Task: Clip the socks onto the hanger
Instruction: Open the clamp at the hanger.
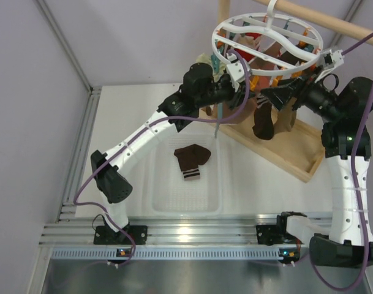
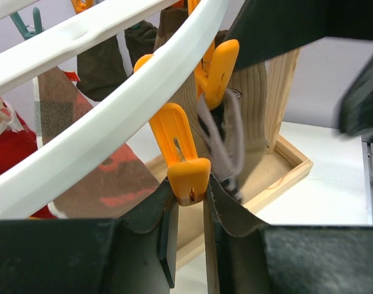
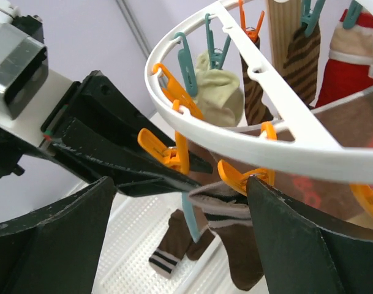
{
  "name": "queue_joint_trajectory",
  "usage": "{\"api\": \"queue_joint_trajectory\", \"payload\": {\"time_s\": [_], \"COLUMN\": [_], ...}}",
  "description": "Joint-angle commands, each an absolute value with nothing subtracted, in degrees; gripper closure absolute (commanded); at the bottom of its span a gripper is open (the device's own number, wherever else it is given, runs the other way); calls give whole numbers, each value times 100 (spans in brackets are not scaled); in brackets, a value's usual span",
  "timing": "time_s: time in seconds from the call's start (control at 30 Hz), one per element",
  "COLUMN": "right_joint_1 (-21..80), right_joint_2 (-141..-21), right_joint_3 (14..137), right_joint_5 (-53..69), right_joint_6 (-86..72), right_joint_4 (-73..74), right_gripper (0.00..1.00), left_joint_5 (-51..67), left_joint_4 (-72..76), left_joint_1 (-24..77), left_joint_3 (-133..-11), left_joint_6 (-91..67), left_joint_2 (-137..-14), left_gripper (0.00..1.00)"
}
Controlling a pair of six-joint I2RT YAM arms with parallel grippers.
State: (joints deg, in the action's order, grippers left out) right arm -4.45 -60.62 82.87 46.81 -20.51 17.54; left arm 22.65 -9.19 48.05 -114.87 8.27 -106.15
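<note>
The white ring hanger [image 1: 269, 37] hangs from a wooden rod at the top right. One brown sock [image 1: 264, 122] dangles under it, its striped cuff [image 3: 226, 208] pinched in an orange peg [image 3: 238, 179]. The other brown sock [image 1: 192, 160] lies flat in the white tray; it also shows in the right wrist view [image 3: 174, 245]. My left gripper [image 2: 189, 193] is shut on the handle end of a neighbouring orange peg [image 2: 185, 156] on the ring. My right gripper [image 3: 181, 184] stands wide open around the hanging sock, and its right finger [image 3: 278, 214] touches that sock's peg.
The wooden stand's base [image 1: 296, 156] sits under the hanger, its rod [image 1: 333, 21] overhead. Red, tan and pale green socks [image 3: 220, 98] and teal pegs [image 3: 187, 61] crowd the ring. A perforated white tray [image 1: 168, 196] lies in front of the arms.
</note>
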Motion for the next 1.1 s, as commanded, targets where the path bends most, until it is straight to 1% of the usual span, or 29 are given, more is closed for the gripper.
{"api": "queue_joint_trajectory", "payload": {"time_s": [0.0, 0.03, 0.1, 0.27, 0.4, 0.57, 0.67, 0.7, 0.77, 0.87, 0.97, 1.07], "right_joint_1": [-150, -45, 323, 676, 984, 1037, 1028, 994, 906, 503, 369, 378], "right_joint_2": [-6178, -6196, -6205, -6179, -6223, -6057, -5924, -5846, -5783, -5696, -5634, -5678], "right_joint_3": [8209, 8183, 8148, 7928, 7893, 7822, 7892, 7936, 8138, 8454, 8490, 8455], "right_joint_5": [4511, 4396, 3975, 3508, 3122, 2857, 2672, 2576, 2531, 2618, 2944, 3321], "right_joint_6": [-2330, -2259, -2189, -2250, -2092, -2118, -2022, -1952, -1785, -1714, -1810, -2205], "right_joint_4": [1274, 1274, 1248, 871, 897, 844, 1098, 1429, 1791, 2416, 2365, 1926], "right_gripper": [13, 17, 20, 23, 26, 29, 31, 31, 32, 31, 32, 35], "left_joint_5": [2636, 2628, 2628, 2637, 2646, 2619, 2619, 2619, 2619, 2610, 2645, 2637], "left_joint_4": [-1186, -1221, -1292, -1441, -1450, -1468, -1477, -1477, -1477, -1485, -1485, -1485], "left_joint_1": [4904, 4913, 4931, 4966, 4983, 4992, 4992, 4992, 4992, 4983, 4983, 4983], "left_joint_3": [-11917, -11944, -12014, -12137, -12155, -12155, -12164, -12155, -12164, -12155, -12146, -12155], "left_joint_6": [888, 870, 861, 861, 835, 826, 835, 826, 826, 826, 800, 800], "left_joint_2": [-10538, -10547, -10564, -10635, -10661, -10661, -10670, -10661, -10661, -10670, -10679, -10705], "left_gripper": [100, 100, 100, 100, 100, 100, 100, 100, 100, 100, 100, 100]}}
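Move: The orange clamp with the striped sock is about 4 cm ahead of my right hand, 1 cm to its left and slightly above the fingertips. The sock hangs below it, its middle some 3 cm ahead, 2 cm left and 7 cm down from that hand. The neighbouring orange clamp, still gripped in my left hand, is roughly 4 cm ahead and 8 cm left. From my left hand, the sock's clamp is about 7 cm to the right, level with it. My left hand keeps its pinch on the neighbouring orange clamp at the hanger's rim, barely shifting. With my right hand I reach about 3 cm left and 2 cm forward beside the sock's clamp while drawing the wide-open fingers part way together, then come back almost the whole way, turning some 10 degrees clockwise, one finger ending close against that clamp's handle. ##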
